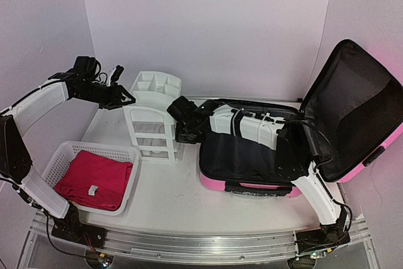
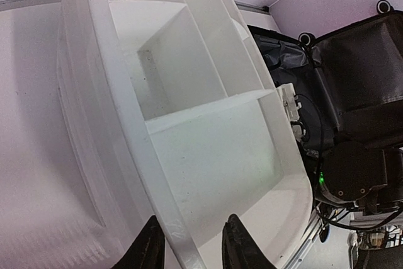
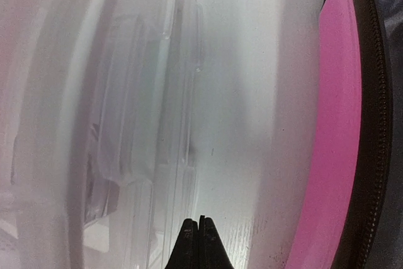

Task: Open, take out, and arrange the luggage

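Observation:
The luggage (image 1: 214,184) lies open at the right, pink shell down and black-lined lid (image 1: 352,92) leaning on the right wall. My right arm reaches left across it. The right gripper (image 1: 181,133) (image 3: 199,222) is shut with nothing in it, low over the table between the pink shell (image 3: 327,124) and the white drawer organizer (image 1: 151,114). My left gripper (image 1: 126,99) (image 2: 189,244) is at the organizer's top tray. Its fingers sit either side of the tray rim (image 2: 179,231), closed partway on it. The luggage (image 2: 359,74) shows behind the tray.
A white mesh basket (image 1: 63,155) holding a folded red cloth (image 1: 94,177) stands at the front left. The organizer's blurred side (image 3: 145,124) fills the left of the right wrist view. Walls close in the back and both sides.

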`<state>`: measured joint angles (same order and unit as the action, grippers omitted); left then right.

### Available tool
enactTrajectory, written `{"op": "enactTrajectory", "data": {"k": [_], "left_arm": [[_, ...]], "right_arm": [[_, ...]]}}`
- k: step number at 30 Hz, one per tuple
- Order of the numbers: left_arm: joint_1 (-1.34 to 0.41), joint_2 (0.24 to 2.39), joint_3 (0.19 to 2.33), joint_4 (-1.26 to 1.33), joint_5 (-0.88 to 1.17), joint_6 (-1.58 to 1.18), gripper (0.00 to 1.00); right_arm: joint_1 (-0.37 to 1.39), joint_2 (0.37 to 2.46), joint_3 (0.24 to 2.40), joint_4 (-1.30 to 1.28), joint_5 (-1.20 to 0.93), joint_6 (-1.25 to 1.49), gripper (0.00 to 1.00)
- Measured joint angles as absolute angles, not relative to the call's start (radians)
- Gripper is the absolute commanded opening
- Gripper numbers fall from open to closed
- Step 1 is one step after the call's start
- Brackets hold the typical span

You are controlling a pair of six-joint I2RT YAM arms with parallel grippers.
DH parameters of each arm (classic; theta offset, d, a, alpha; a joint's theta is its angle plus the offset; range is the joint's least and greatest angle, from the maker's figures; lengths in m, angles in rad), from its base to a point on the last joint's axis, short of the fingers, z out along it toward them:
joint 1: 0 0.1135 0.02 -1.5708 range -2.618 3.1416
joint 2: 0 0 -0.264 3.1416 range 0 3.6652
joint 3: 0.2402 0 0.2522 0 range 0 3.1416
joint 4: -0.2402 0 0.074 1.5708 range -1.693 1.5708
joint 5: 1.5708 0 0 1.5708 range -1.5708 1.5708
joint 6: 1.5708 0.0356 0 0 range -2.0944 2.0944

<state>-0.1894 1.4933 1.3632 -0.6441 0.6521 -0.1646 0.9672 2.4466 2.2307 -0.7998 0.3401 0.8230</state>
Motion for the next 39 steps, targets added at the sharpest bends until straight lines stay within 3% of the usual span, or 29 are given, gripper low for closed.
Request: {"op": "enactTrajectory", "data": {"k": [17, 27, 39], "left_arm": [[-0.176, 1.493, 1.363, -0.639, 0.641, -0.164, 0.31], [-0.115, 1.493, 1.359, -0.628, 0.638, -0.173, 0.3], [-0.017, 1.52, 1.357, -0.6, 0.703, -0.192, 0.29]], "right_arm": [[0.917, 2.49, 2.211, -0.643, 0.261, 0.947, 0.0], [0.915, 2.499, 2.201, -0.513, 0.212, 0.973, 0.1], [0.966, 2.476, 2.194, -0.566, 0.234, 0.782, 0.38]]}}
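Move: The left hand's fingers straddle the upper left rim of the drawer unit, whose middle lies about 8 cm to its right, 2 cm farther out and some 12 cm below. From the right hand, low beside the unit, that middle is roughly 9 cm left, 4 cm ahead and 5 cm up; the open luggage's base is centred about 26 cm right, 2 cm back and 2 cm lower. The basket with the red cloth sits about 14 cm left of the left hand, 17 cm back and 22 cm below. Leftwards with both hands: the right, fingers shut at first, works forward and slightly down, then about 4 cm left against the unit's right side with its wrist rolling over, before drawing back some 3 cm and opening part-way. The left hand, rim still between its fingers, starts later and goes about 6 cm left and 3 cm forward, turning slightly counter-clockwise. ##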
